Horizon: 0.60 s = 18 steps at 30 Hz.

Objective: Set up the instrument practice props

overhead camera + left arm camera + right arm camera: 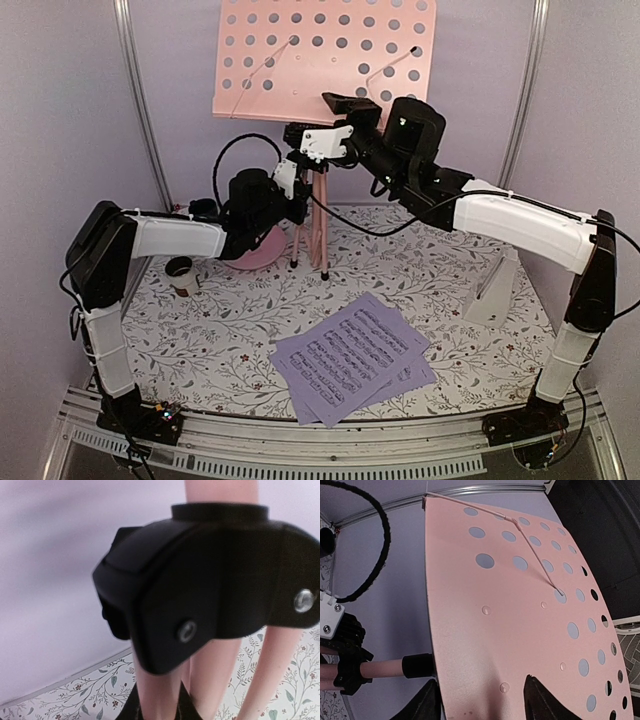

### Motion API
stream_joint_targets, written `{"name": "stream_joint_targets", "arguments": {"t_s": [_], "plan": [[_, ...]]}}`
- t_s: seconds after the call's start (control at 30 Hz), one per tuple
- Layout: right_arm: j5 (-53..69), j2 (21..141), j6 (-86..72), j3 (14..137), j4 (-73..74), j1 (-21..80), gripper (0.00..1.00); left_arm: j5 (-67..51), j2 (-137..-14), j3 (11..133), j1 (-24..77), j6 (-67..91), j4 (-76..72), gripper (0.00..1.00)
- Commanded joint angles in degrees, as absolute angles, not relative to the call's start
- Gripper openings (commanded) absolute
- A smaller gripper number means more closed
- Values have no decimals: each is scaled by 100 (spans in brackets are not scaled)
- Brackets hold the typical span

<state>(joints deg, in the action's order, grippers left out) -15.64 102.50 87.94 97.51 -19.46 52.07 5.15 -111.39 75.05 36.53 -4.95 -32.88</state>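
The pink music stand stands at the back of the table, its perforated desk (325, 55) upright above the tripod legs (318, 225). My left gripper (302, 170) is shut on one pink leg (160, 690), just under the black tripod joint (210, 580). My right gripper (348, 104) is open at the desk's lower edge. One of its fingers is past the edge and the other lies in front of the pink desk (510, 610). The sheet music pages (350, 355) lie fanned on the mat near the front. The white metronome (495, 290) stands at the right.
A round pink plate (262, 252) lies beside the tripod's feet. A small dark cup (180, 275) stands to its left. The floral mat (220, 330) covers the table. Lavender walls and metal posts (140, 100) close in the back and sides.
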Motion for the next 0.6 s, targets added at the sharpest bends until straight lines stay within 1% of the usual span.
{"name": "stream_joint_targets", "arguments": {"t_s": [0.0, 0.07, 0.1, 0.23, 0.43, 0.57], "plan": [[-1391, 9715, 8736, 10006, -3504, 5300, 66, 551, -11210, 7653, 3674, -341, -3411, 0], [-1393, 9676, 8724, 9898, -3611, 5390, 76, 571, -11210, 7644, 3673, -330, -3415, 0], [-1397, 9650, 8713, 9839, -3671, 5439, 80, 583, -11213, 7635, 3674, -329, -3426, 0], [-1378, 9466, 8519, 9562, -3824, 5662, 90, 597, -11208, 7620, 3673, -303, -3444, 0], [-1348, 8965, 7833, 8792, -3926, 6046, 95, 642, -11207, 7590, 3671, -312, -3493, 0], [-1251, 8567, 6970, 8208, -3451, 6380, 95, 642, -11214, 7602, 3674, -272, -3507, 0]]}}
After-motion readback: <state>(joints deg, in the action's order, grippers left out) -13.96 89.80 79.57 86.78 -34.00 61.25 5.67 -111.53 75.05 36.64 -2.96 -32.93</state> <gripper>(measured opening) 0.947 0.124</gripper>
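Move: The music stand's perforated desk rises over the right hand, which sits at its lower edge: the desk's middle is about 15 cm above the hand, 5 cm ahead and 3 cm right. The pole head is some 3 cm ahead, 4 cm below. The sheet music lies about 20 cm back, 8 cm right and 47 cm below. For the left hand, which already holds the pole between its fingers, the desk's middle is some 35 cm almost straight up. The desk's lower edge and pole head are left behind as the right fingers, already half open, spread wide and the hand comes free, first easing up, then pulling away ever faster, about 12 cm back and 8 cm up. Its left side rises while it swings counter-clockwise, some 25 degrees in all. The left fingers keep their grip on the pole, holding the stand. ##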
